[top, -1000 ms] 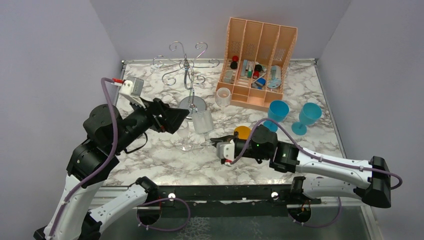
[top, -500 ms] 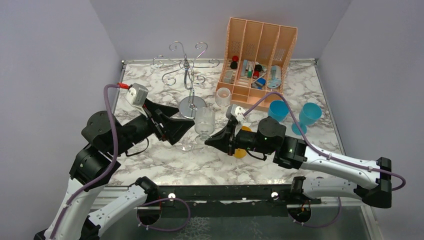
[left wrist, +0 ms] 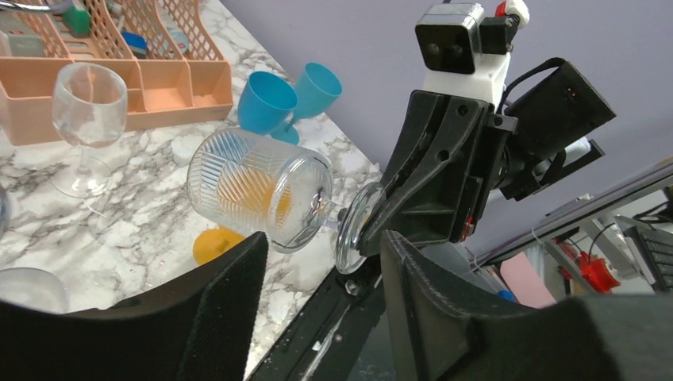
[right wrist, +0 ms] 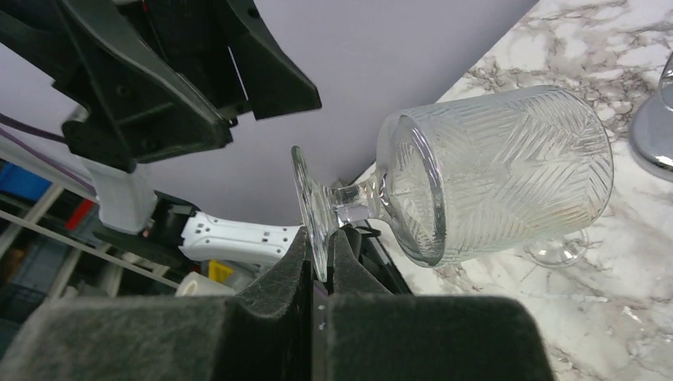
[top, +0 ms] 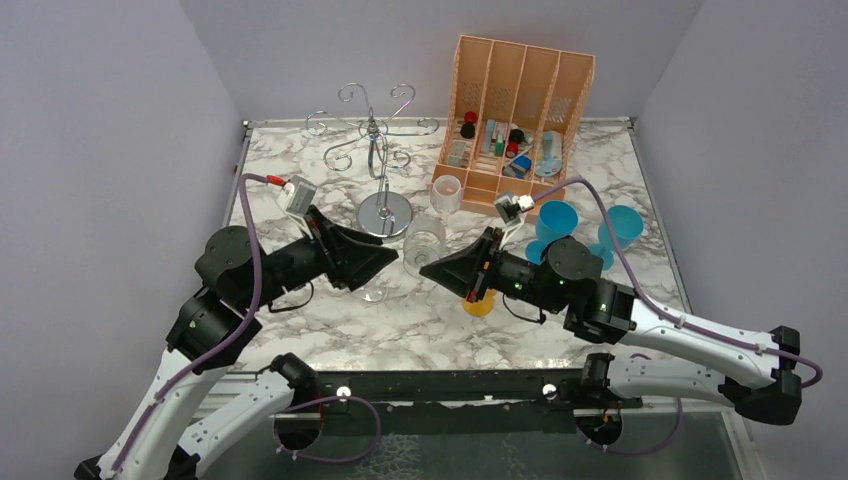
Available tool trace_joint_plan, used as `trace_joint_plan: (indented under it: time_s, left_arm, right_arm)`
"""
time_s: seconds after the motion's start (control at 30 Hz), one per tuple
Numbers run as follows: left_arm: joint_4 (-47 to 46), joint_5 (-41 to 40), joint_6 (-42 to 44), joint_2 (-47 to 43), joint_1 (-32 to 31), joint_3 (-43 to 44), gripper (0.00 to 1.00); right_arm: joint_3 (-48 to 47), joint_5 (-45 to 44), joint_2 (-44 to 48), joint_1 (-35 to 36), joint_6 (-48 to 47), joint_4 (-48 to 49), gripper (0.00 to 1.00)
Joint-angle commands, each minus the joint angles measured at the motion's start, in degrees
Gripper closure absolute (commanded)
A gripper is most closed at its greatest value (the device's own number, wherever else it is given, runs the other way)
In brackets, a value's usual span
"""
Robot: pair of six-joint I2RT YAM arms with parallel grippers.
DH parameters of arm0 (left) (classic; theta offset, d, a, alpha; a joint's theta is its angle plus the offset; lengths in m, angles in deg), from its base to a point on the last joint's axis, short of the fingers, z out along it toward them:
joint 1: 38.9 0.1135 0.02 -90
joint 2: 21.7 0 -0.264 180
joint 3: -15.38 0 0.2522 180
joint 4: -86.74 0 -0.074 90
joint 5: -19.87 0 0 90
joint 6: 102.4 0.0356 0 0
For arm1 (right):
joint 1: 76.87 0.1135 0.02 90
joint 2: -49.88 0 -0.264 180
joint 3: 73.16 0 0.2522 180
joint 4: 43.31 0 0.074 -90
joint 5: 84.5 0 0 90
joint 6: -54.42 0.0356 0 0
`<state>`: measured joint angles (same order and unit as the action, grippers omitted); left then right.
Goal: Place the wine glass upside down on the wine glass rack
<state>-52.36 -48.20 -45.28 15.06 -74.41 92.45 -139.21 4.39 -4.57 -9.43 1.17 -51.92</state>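
Note:
My right gripper (top: 428, 268) (right wrist: 320, 242) is shut on the foot of a clear ribbed wine glass (top: 423, 243) (right wrist: 500, 171). It holds the glass on its side above the table, with the bowl pointing away from the gripper. My left gripper (top: 393, 256) (left wrist: 324, 238) is open, just left of the glass. In the left wrist view the wine glass (left wrist: 258, 186) lies beyond the two fingers, not touching them. The silver wire wine glass rack (top: 375, 140) stands at the back, behind the left gripper. Its round base (right wrist: 655, 135) shows beyond the bowl.
An orange slotted organiser (top: 515, 120) stands at the back right with a clear wine glass (top: 446, 192) in front of it. Two blue goblets (top: 556, 222) (top: 615, 232) stand to the right. A yellow round object (top: 478, 303) lies under the right arm. Another clear glass's foot (top: 375, 292) rests below the grippers.
The right arm has lifted the glass and tipped it from upright onto its side. The left gripper has moved right towards it, and its jaws have narrowed.

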Motion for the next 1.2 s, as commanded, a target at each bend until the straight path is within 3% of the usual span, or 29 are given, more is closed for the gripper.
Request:
trace_joint_plan:
  time_s: [0.0,0.07,0.4,0.67,0.9,1.1,1.17]
  left_arm:
    - [-5.60,5.12,-5.17,-0.25,-0.19,-2.53,0.47]
    - [-7.56,6.29,-6.97,-0.33,-0.20,-3.82,0.52]
    - [-11.69,7.82,-10.80,-0.19,-0.20,-7.91,0.52]
    - [-11.74,9.22,-9.74,0.81,-0.19,-8.46,0.68]
    - [-11.72,10.55,-9.23,0.89,-0.18,-9.35,1.00]
    - [-11.61,8.79,-7.17,0.17,-0.19,-9.20,1.00]
    - [-11.66,7.92,-7.07,-0.43,-0.24,-9.33,1.00]
  right_arm:
    - [1.24,-3.62,1.68,0.38,7.90,7.59,0.99]
    - [1.89,-4.30,1.57,0.38,8.90,9.03,0.99]
    - [-0.14,-1.39,-1.83,0.33,10.07,11.03,0.99]
    - [0.01,-1.36,-3.12,0.41,10.27,11.98,0.99]
    - [0.23,-1.33,-3.60,0.33,10.71,12.08,0.99]
    - [1.57,-2.86,-2.79,0.32,10.74,11.71,0.99]
    - [2.16,-3.86,-2.01,0.37,10.94,11.25,0.90]
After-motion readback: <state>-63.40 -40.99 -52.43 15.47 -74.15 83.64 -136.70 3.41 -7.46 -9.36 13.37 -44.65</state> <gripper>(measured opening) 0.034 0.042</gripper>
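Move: The wine glass's foot, its left rim facing the left fingers, lies about 6 cm to the left hand's right, 1 cm back and 2 cm lower. The rack stands some 28 cm ahead of the left hand and 4 cm left, its middle roughly 18 cm below; the orange goblet is 9 cm ahead, 18 cm right and 30 cm below. From the right hand, which holds the foot by its rim, the foot's centre is about 3 cm left and 1 cm ahead. The left hand eases about 2.5 cm to the right and 2 cm down towards the wine glass's foot, turning roughly 10 degrees, and its part-open fingers straddle the thin disc, then shut and pinch the rim opposite the right hand's grip. Still pinching its own side of the rim with closed fingers, the right hand brings the glass about 1.5 cm left to meet them and tips it some 10 degrees, the bowl still pointing forward and downward. ##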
